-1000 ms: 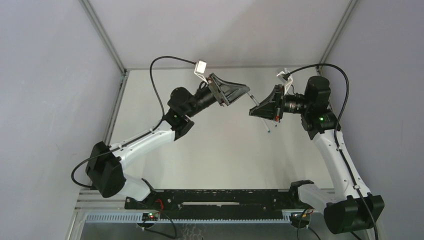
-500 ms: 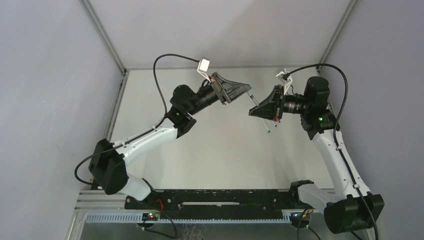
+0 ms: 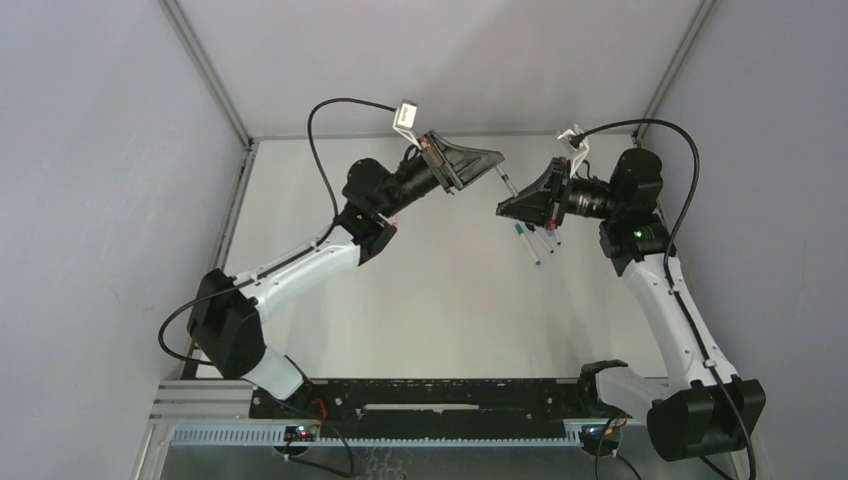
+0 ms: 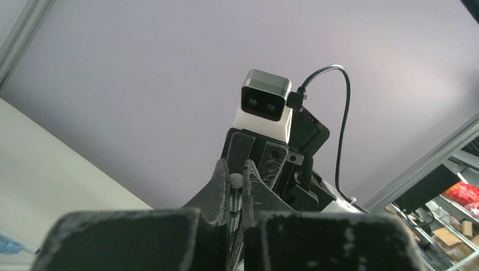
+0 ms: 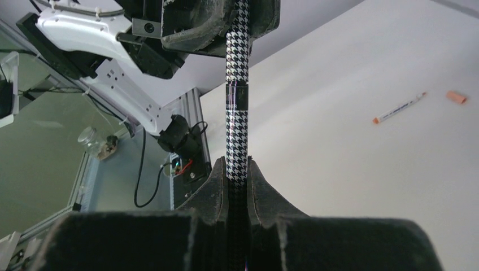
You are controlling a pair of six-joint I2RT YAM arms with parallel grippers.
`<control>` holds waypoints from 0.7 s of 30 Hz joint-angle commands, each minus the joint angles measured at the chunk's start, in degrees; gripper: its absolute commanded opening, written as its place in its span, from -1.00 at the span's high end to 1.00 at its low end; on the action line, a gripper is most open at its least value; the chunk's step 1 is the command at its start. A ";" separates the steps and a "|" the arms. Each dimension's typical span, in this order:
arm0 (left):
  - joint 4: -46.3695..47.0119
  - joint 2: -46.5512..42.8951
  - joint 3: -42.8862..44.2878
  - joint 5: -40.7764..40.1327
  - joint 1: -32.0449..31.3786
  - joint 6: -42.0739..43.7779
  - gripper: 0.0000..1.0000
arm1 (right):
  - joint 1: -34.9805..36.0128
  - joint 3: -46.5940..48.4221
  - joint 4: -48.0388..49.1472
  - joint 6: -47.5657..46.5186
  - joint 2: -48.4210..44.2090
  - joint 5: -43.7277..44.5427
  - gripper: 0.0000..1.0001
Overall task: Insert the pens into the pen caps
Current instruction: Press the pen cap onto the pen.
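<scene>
A black-and-white houndstooth pen (image 5: 236, 113) is held in the air between both grippers, with a seam across its barrel about midway. My right gripper (image 5: 237, 169) is shut on its lower end, and my left gripper (image 5: 237, 22) is shut on the upper end. In the left wrist view my left gripper (image 4: 236, 179) pinches the pen's white end (image 4: 235, 182). In the top view the left gripper (image 3: 497, 160) and right gripper (image 3: 502, 210) face each other, with the pen (image 3: 507, 186) between them.
Several thin pens (image 3: 527, 244) lie on the table (image 3: 430, 300) below the right gripper. A white pen with an orange tip (image 5: 400, 107) and a salmon cap (image 5: 454, 97) lie apart on the table. Grey walls enclose three sides.
Both grippers have moved together toward the back of the table with the pen between them. More of the pens lying under the right gripper now shows.
</scene>
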 commanded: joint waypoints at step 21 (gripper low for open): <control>-43.57 6.76 19.15 6.22 -4.78 12.27 1.00 | 11.92 36.50 -16.53 -22.00 19.33 26.79 1.00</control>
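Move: The houndstooth pen is already pinched by both hands; the middle of the stretch between them lies about 2 cm back, 1 cm right and 4 cm below the left hand, and roughly 2 cm ahead, 1 cm left and 4 cm above the right. On the table, some 35 cm below the right hand, a teal marker lies about 27 cm ahead and 7 cm right of it; a black-capped marker lies 3 cm right of the teal one and 2 cm farther out. The houndstooth pen stays clamped near its upper end by the left fingers and lower down by the right, while both hands carry it forward together, then mostly up: about 6 cm out and 8 cm up, drifting left some 3 cm. Late on, the left hand swings about 15 degrees counter-clockwise and the right rolls nearly as much about its finger line, front side rising. ##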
